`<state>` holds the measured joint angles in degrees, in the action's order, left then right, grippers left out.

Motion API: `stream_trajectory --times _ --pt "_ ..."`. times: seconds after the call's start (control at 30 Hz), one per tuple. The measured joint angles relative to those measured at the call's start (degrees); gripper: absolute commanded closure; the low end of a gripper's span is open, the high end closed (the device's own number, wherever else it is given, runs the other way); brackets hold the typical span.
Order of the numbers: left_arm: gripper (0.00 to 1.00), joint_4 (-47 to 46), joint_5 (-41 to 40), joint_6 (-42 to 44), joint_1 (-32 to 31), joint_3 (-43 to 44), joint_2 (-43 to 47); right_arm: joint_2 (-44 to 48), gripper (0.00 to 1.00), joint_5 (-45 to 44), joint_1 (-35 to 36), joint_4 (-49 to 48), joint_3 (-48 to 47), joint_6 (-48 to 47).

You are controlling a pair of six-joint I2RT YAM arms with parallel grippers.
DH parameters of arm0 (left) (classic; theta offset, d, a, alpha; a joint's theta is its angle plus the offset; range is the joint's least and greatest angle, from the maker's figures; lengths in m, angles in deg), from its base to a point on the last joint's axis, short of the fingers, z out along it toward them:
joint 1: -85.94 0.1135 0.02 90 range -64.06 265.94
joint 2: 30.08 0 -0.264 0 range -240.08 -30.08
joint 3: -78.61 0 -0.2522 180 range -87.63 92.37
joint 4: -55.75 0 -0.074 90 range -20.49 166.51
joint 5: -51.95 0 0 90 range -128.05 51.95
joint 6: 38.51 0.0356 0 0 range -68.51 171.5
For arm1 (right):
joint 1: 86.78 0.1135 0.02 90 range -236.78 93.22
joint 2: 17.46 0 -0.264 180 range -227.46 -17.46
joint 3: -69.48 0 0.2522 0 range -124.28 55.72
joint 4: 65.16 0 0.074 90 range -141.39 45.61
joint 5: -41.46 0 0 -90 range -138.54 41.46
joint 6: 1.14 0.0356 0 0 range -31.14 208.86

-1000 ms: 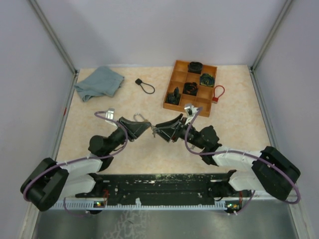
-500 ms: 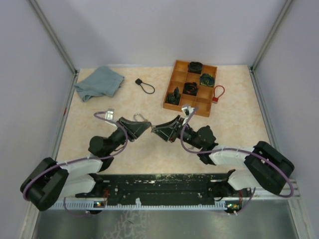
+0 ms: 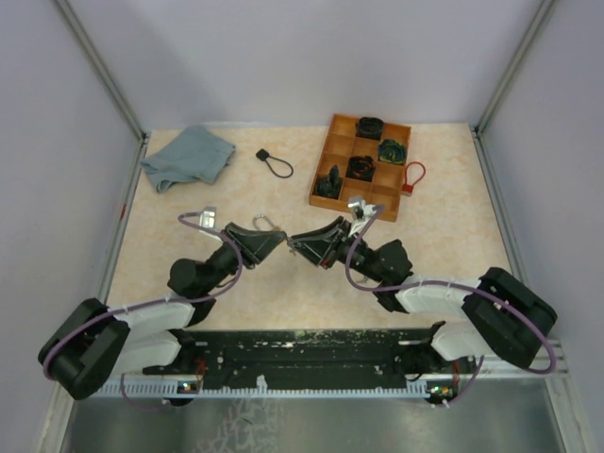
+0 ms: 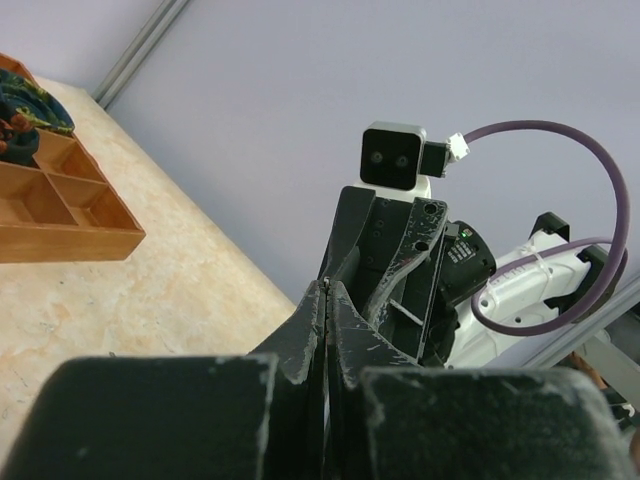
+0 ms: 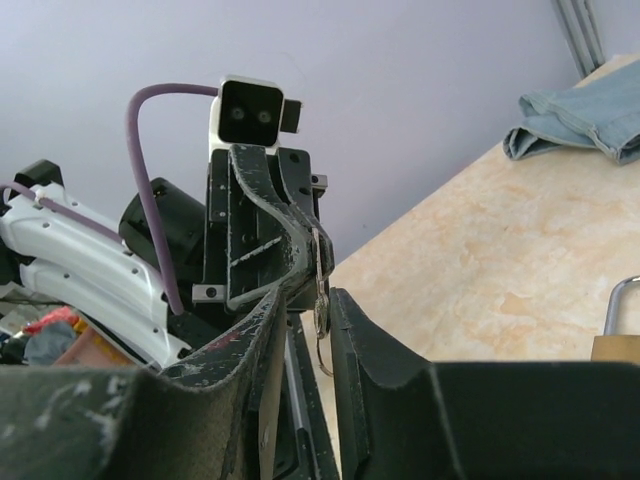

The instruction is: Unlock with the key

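Note:
My left gripper [image 3: 280,242] is held well above the middle of the table, shut on a small metal key [image 5: 320,285]. The key and its wire ring hang from that gripper's tips. My right gripper [image 3: 295,243] meets it tip to tip from the right. In the right wrist view its jaws [image 5: 307,300] are open by a narrow gap, with the key inside that gap, close to the right finger [image 5: 350,330]. In the left wrist view only a sliver of metal shows between my pressed fingertips [image 4: 328,300]. A padlock [image 3: 268,225] with a silver shackle [image 5: 620,300] lies on the table beside the left gripper.
A wooden compartment tray [image 3: 332,179] holding dark bunched items stands at the back right, with a red cable lock [image 3: 413,177] beside it. A blue cloth [image 3: 188,157] lies at the back left. A small black loop lock [image 3: 275,162] lies between the cloth and the tray.
My right gripper has shifted slightly left toward the left gripper's tips and narrowed its jaws around the hanging key. The left arm has held still.

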<state>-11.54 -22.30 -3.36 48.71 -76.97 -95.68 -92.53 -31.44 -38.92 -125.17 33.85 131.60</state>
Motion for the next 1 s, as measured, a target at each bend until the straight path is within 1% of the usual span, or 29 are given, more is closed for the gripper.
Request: stream_trajectory --times 0.13,0.27,0.37,0.47,0.53,0.57,0.6,0.7,0.8,0.9,1.0 --pt "1.0 -0.17 -0.13 0.0 -0.15 0.0 0.0 -0.26 0.78 0.11 0.0 -0.26 0.0 0.33" --pt "1.0 -0.33 -0.24 0.0 -0.31 0.0 0.0 -1.2 0.83 0.46 0.0 -0.46 -0.02 0.79" --pt "1.0 -0.44 -0.33 0.0 -0.33 0.0 0.0 -1.73 0.89 0.68 0.0 -0.46 -0.02 1.01" --pt "1.0 -0.63 -0.39 0.0 -0.42 -0.13 -0.02 -1.9 1.0 0.72 0.0 -0.68 -0.02 1.03" --pt "1.0 -1.07 -0.42 0.0 -0.44 -0.31 -0.02 -1.92 1.0 0.7 -0.02 -0.72 -0.02 1.01" --pt "0.97 -1.25 -0.48 0.02 -0.5 -0.35 -0.02 -1.92 1.0 0.7 -0.02 -0.72 -0.04 0.98" --pt "0.91 -1.31 -0.63 0.02 -0.57 -0.42 -0.02 -1.92 1.0 0.7 -0.02 -0.72 -0.02 0.96" --pt "0.64 -1.33 -1.38 0.24 -0.57 -0.98 0.04 -1.88 1.0 0.79 0.0 0.0 -0.04 0.61" --pt "0.41 0.2 -3.19 0.83 -0.61 -1.92 1.01 -0.66 1.0 0.72 -0.02 2.1 -0.02 -0.26" --pt "0.23 4.79 -5.33 2.14 -0.61 -2.23 4.07 2.08 1.0 0.09 -0.04 5.35 -0.02 -1.7" --pt "0.07 15.54 -8.57 4.98 -0.61 -1.66 9.66 5.31 1.0 -1.38 -0.42 8.96 0.04 -3.58"
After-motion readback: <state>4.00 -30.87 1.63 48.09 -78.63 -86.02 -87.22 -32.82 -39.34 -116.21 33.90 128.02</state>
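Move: The key is still pinched in the left fingertips. From the right hand, which waits around it with part-open fingers, the key's middle lies about 1 cm ahead and 1 cm left. From the left hand it lies about 1 cm ahead and 1 cm right. The padlock lies roughly 14 cm ahead of the right hand, 6 cm left and 22 cm below. Similarly low, a small metal piece is some 3 cm ahead and 17 cm right, the wooden tray 32 cm ahead and 18 cm right. The right hand sinks about 1 cm while its fingers shut from about a quarter open and pinch the key that the left hand still holds, and only after they are closed does the left gripper open, to about four-fifths, and let go. The left hand then backs off down, left and forward by about 3.5 cm, towards the padlock's side, turning some 10 degrees counter-clockwise, while the right keeps its pinch and at the very end eases about 1 cm to its right with the key. ##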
